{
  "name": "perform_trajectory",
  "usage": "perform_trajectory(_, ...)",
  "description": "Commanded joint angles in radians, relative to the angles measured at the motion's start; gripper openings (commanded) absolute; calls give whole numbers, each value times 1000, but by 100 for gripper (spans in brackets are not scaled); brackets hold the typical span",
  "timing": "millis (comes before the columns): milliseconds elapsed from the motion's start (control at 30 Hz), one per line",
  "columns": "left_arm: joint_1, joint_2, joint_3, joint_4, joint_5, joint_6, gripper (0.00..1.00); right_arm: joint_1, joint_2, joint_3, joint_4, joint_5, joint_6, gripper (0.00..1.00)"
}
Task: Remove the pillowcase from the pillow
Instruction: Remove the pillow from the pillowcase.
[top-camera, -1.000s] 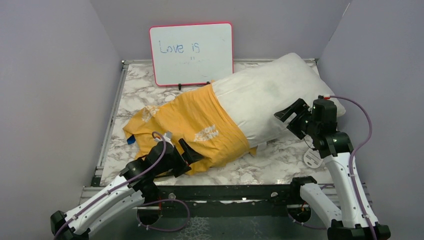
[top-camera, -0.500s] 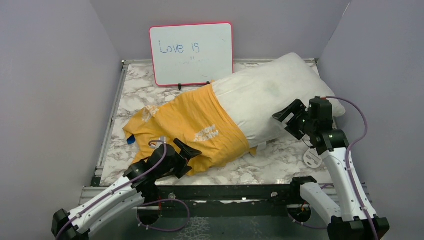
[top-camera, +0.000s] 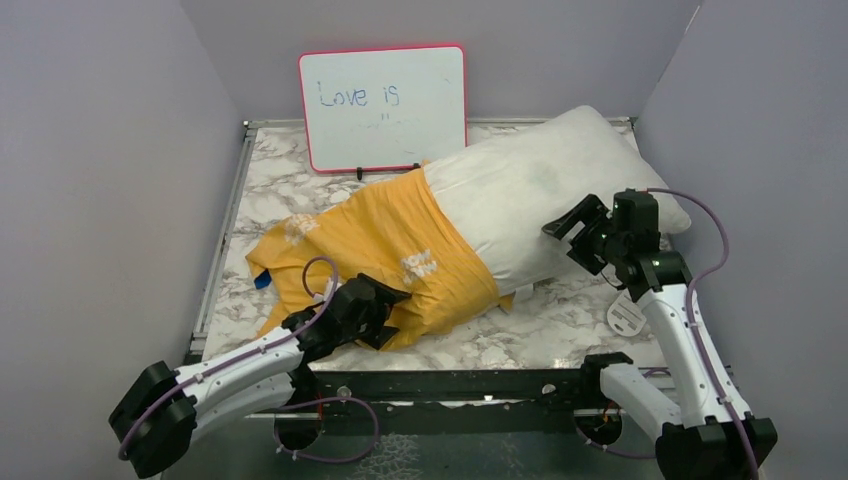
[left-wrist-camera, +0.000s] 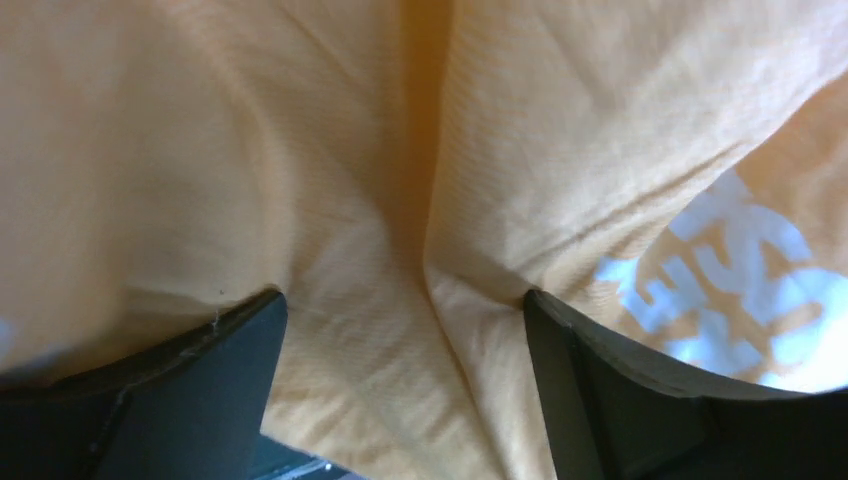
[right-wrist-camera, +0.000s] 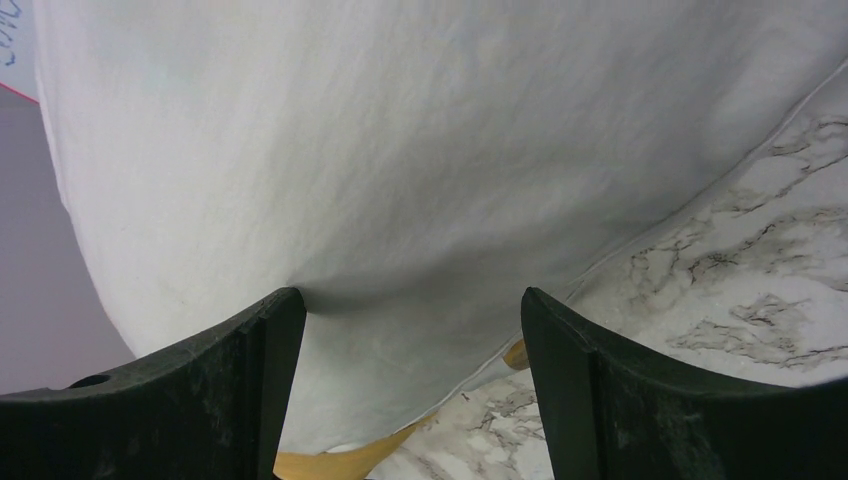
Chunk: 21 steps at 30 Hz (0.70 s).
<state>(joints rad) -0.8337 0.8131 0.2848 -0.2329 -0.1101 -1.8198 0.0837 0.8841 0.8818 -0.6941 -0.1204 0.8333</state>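
The pillowcase (top-camera: 380, 250), yellow-orange with white lettering, covers the left half of the white pillow (top-camera: 540, 185), which lies aslant across the table. A blue bit of the pillowcase (top-camera: 262, 281) shows at its left edge. My left gripper (top-camera: 385, 310) is open and pressed into the pillowcase's near edge. In the left wrist view, folded orange fabric (left-wrist-camera: 400, 200) fills the space between the spread fingers (left-wrist-camera: 150, 400). My right gripper (top-camera: 575, 232) is open against the pillow's bare near side. In the right wrist view, the pillow (right-wrist-camera: 400, 150) bulges between the spread fingers (right-wrist-camera: 200, 390), and a sliver of the pillowcase (right-wrist-camera: 330, 462) shows below it.
A pink-framed whiteboard (top-camera: 382, 107) stands at the back. A small white slotted disc (top-camera: 625, 315) lies on the marble table (top-camera: 560, 320) by the right arm. Grey walls close in left, right and behind. The black table rail (top-camera: 450, 382) runs along the near edge.
My left arm has dropped lower and pushed its open gripper forward and right into the pillowcase. My right gripper has moved slightly left and closer to the pillow.
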Motion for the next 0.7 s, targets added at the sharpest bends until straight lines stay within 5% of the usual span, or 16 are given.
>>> perform_trajectory(0,-5,64,-115,264,-23,46,78,-4,33,43,46,9,-28,83)
perform_trajectory(167,-6,151,-79,294,-35,235,47,-4,60,50,77,-6,-30,83)
perform_trajectory(333,-6,97,31,42,-173,424,0,-5,92,44,129,-58,-44,81)
perform_trajectory(667,-2,-126,255,-479,-504,629,0,-4,316,109,132,45,-126,81)
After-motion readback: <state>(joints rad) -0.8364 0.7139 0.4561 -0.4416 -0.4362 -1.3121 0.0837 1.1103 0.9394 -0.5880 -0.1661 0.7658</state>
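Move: Right under the left hand, some 3 cm below the open fingers, lies the near-side fold of the pillowcase; the white Mickey lettering is about 10 cm ahead and 4 cm right, the blue cloth corner some 27 cm left and 7 cm ahead. For the right hand, the exposed pillow's middle lies about 10 cm ahead, level sideways and 8 cm lower, with the case's hem some 18 cm left and 2 cm ahead. Dipping about 3 cm into the pillowcase, the left hand shuts its wide-open fingers on the fold, then pulls it up some 8 cm, also left and a little forward, tipping the fingers up and rolling its left side up. The right hand, gap unchanged, pushes forward about 4 cm and slightly down, fingertips pressing into the pillow's near side. ##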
